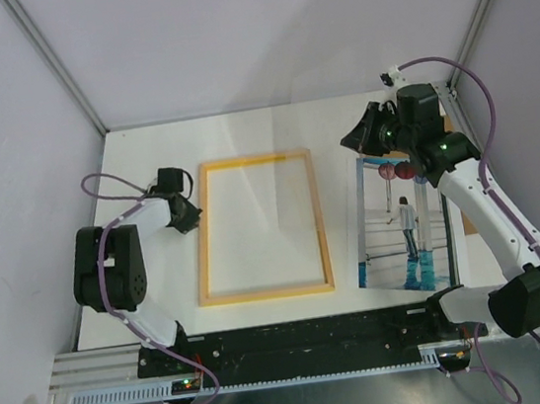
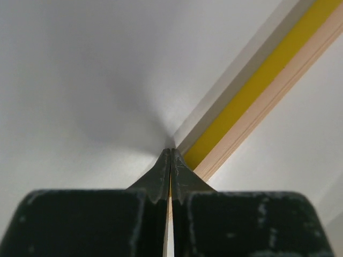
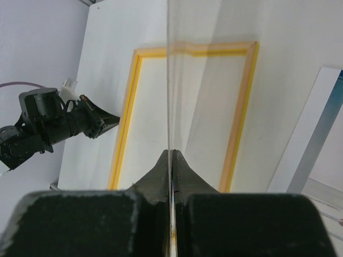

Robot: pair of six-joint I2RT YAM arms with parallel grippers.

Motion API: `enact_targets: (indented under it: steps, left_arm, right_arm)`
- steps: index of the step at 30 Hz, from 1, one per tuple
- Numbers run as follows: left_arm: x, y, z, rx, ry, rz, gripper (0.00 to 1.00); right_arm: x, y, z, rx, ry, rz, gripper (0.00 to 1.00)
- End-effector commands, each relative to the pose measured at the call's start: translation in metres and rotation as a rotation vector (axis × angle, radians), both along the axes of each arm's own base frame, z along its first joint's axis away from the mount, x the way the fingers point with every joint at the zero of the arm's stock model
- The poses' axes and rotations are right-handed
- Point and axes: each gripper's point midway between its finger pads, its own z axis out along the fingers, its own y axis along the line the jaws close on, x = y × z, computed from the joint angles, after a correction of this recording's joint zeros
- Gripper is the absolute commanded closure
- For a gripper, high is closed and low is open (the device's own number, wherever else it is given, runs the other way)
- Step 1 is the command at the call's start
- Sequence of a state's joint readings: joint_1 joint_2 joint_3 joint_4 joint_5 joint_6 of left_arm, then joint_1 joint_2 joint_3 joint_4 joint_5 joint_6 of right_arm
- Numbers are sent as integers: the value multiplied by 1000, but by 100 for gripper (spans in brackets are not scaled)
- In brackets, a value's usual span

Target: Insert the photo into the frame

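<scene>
The frame [image 1: 319,217], yellow with a pale wood rim, lies flat at the table's middle. My left gripper [image 1: 196,212] is at its left rail; the left wrist view shows the gripper [image 2: 170,152] shut beside that thin edge of the frame [image 2: 252,91]. The photo [image 1: 404,234] lies on the table to the right, partly under my right arm. Above the photo's far end, my right gripper [image 1: 356,137] is shut on a thin clear sheet [image 3: 169,80], seen edge-on in the right wrist view. There the gripper [image 3: 172,152] points at the frame [image 3: 241,107], with the photo [image 3: 316,144] to its right.
A sliver of brown board [image 1: 467,221] shows beside the photo, under the right forearm. Pale walls with metal posts close in the table at the left, back and right. The left arm [image 3: 48,126] shows at the frame's left side.
</scene>
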State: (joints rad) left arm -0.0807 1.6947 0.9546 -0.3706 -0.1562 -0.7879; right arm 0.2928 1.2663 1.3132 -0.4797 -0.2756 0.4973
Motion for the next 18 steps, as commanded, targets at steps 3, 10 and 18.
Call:
enact_targets:
  steps: [3,10,18]
  left_arm:
    - [-12,-54,4,-128,-13,-60,100]
    - [-3,-73,20,-194,-70,-131,100]
    - [3,-84,42,-243,-127,-226,94]
  right_arm:
    - [2,8,6,75,-38,60,100]
    - [0,19,-7,118,-6,106,100]
    - [2,41,-11,204,34,161,100]
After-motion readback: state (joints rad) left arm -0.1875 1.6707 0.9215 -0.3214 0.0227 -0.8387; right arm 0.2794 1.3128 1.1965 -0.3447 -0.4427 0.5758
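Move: My shut left fingertips are already against the outside of the frame's left bar; the frame's middle lies about 18 cm to the right and 6 cm back of them, hardly lower. My right hand pinches the clear sheet high up, with the frame's middle about 24 cm to its left, 3 cm back and 30 cm below. From the right hand the photo lies some 20 cm right and 10 cm back, the brown board roughly 30 cm right and 3 cm ahead, both on the table. With my left fingers kept shut, I push the frame's left bar to my right, along the table towards the photo, about 7 cm, quickly at first and then easing off, the wrist rolling some 10 degrees as it goes. Meanwhile my right hand keeps its pinch on the clear sheet and sinks about 3.5 cm, then also drifts left over the frame. ##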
